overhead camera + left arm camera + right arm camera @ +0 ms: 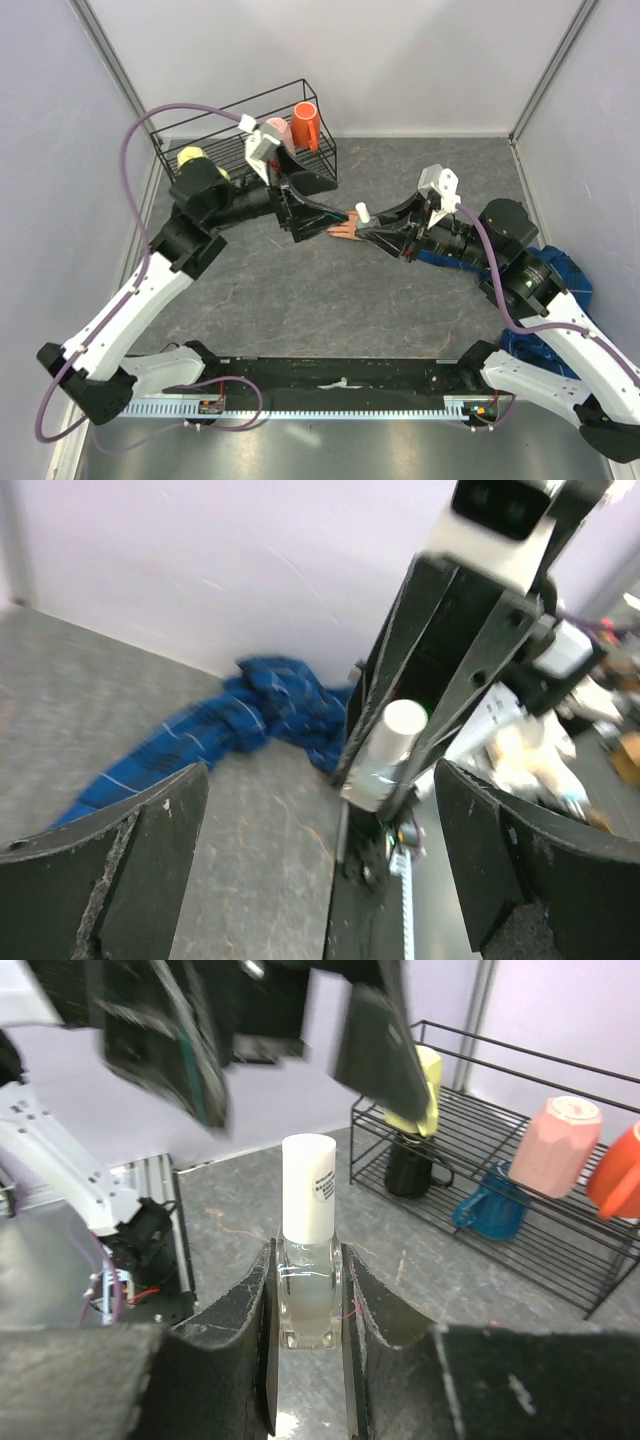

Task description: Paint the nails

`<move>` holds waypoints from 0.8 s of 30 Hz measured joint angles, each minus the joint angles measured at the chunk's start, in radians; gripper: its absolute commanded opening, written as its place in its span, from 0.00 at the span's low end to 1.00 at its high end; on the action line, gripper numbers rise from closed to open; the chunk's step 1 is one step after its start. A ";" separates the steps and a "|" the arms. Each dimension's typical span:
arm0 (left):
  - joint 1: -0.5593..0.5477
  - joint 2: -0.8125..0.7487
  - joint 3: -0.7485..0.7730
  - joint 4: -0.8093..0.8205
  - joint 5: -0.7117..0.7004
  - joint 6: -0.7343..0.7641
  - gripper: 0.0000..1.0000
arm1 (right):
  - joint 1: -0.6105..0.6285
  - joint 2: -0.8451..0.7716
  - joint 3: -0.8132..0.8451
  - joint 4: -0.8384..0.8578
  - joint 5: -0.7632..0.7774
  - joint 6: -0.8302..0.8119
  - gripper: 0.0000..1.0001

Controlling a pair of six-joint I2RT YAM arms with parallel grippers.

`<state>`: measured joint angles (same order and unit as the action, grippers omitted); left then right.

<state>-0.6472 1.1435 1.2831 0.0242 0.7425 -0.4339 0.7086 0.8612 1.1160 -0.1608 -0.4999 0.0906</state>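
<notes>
A peach-pink fake hand [343, 232] lies mid-table, and its nails are too small to make out. Its blue plaid sleeve [562, 272] bunches at the right and also shows as the sleeve [250, 718] in the left wrist view. My right gripper [378, 232] is shut on a small clear bottle [308, 1285] with a white cap [363, 213], held upright high above the hand. My left gripper [322, 222] is open wide just left of the cap, with nothing between its fingers [130, 865]. The bottle [392, 748] stands ahead of them.
A black wire rack [215, 140] at the back left holds an orange mug [306, 125], a pink mug [278, 130] and a yellow mug [192, 158]. A blue mug [490, 1210] and a black mug [410, 1170] sit lower in it. Walls enclose three sides.
</notes>
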 measured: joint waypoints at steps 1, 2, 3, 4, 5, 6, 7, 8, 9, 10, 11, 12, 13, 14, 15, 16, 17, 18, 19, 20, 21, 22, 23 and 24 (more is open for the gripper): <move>-0.004 -0.023 0.000 -0.004 -0.041 -0.009 0.97 | 0.001 0.005 0.006 -0.005 0.011 -0.008 0.00; -0.011 -0.045 0.000 -0.005 -0.086 -0.019 0.95 | 0.001 0.011 0.011 -0.010 0.025 -0.014 0.00; -0.024 -0.066 0.000 -0.006 -0.142 -0.027 0.94 | 0.001 0.018 0.018 -0.017 0.040 -0.019 0.00; -0.044 -0.077 0.000 -0.011 -0.180 -0.029 0.92 | 0.001 0.022 0.021 -0.021 0.055 -0.021 0.00; -0.086 -0.087 0.002 -0.020 -0.253 -0.030 0.90 | 0.001 0.027 0.024 -0.025 0.071 -0.025 0.00; -0.116 -0.089 0.004 -0.028 -0.296 -0.029 0.88 | 0.001 0.032 0.029 -0.033 0.087 -0.027 0.00; -0.167 -0.087 0.009 -0.041 -0.366 -0.023 0.84 | 0.001 0.036 0.033 -0.039 0.100 -0.028 0.00; -0.216 -0.082 0.014 -0.053 -0.434 -0.017 0.82 | 0.001 0.041 0.036 -0.042 0.117 -0.028 0.00; -0.261 -0.071 0.020 -0.063 -0.509 -0.005 0.79 | 0.001 0.044 0.038 -0.045 0.130 -0.029 0.00; -0.289 -0.062 0.022 -0.069 -0.552 0.003 0.75 | 0.001 0.046 0.039 -0.047 0.139 -0.028 0.00; -0.315 -0.053 0.024 -0.077 -0.600 0.011 0.74 | 0.001 0.047 0.040 -0.048 0.147 -0.028 0.00; -0.345 -0.040 0.027 -0.087 -0.665 0.026 0.73 | 0.001 0.047 0.041 -0.051 0.159 -0.028 0.00; -0.359 -0.031 0.029 -0.092 -0.703 0.034 0.73 | 0.001 0.047 0.042 -0.051 0.163 -0.028 0.00; -0.377 -0.022 0.031 -0.097 -0.748 0.045 0.71 | 0.001 0.047 0.043 -0.052 0.169 -0.028 0.00; -0.389 -0.014 0.031 -0.097 -0.783 0.054 0.69 | 0.001 0.047 0.045 -0.051 0.171 -0.028 0.00; -0.397 -0.007 0.031 -0.097 -0.811 0.060 0.66 | 0.001 0.047 0.046 -0.051 0.175 -0.028 0.00; -0.404 -0.002 0.031 -0.097 -0.830 0.063 0.66 | 0.001 0.047 0.047 -0.051 0.177 -0.028 0.00; -0.408 0.003 0.031 -0.096 -0.852 0.066 0.66 | 0.001 0.046 0.047 -0.051 0.181 -0.028 0.00; -0.410 0.008 0.031 -0.095 -0.874 0.068 0.62 | 0.001 0.046 0.047 -0.051 0.183 -0.028 0.00; -0.411 0.012 0.031 -0.094 -0.888 0.068 0.59 | 0.001 0.046 0.047 -0.052 0.184 -0.028 0.00; -0.411 0.016 0.032 -0.092 -0.899 0.068 0.57 | 0.001 0.046 0.047 -0.052 0.185 -0.028 0.00; -0.411 0.020 0.034 -0.089 -0.904 0.068 0.55 | 0.001 0.046 0.047 -0.052 0.185 -0.028 0.00; -0.411 0.025 0.035 -0.086 -0.910 0.068 0.54 | 0.001 0.045 0.047 -0.052 0.185 -0.028 0.00; -0.411 0.030 0.036 -0.079 -0.917 0.068 0.54 | 0.001 0.045 0.047 -0.052 0.185 -0.028 0.00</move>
<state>-1.0580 1.1732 1.3193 -0.0551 -0.1745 -0.3660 0.7097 0.9062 1.1625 -0.2127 -0.3149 0.0628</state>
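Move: The white cap of the nail-polish bottle stands about 4 cm to the right of the open left hand and 2 cm back, roughly level. The bottle below it, pinched in the right fingers, is some 5 cm right, 3 cm back and 3 cm lower; the mannequin hand lies about 14 cm ahead, 5 cm right and 43 cm below. From the right hand, the cap is straight above by about 3 cm. Left hand loops up, then down and right 5 cm to bracket the cap, half closing; right carries bottle forward. ##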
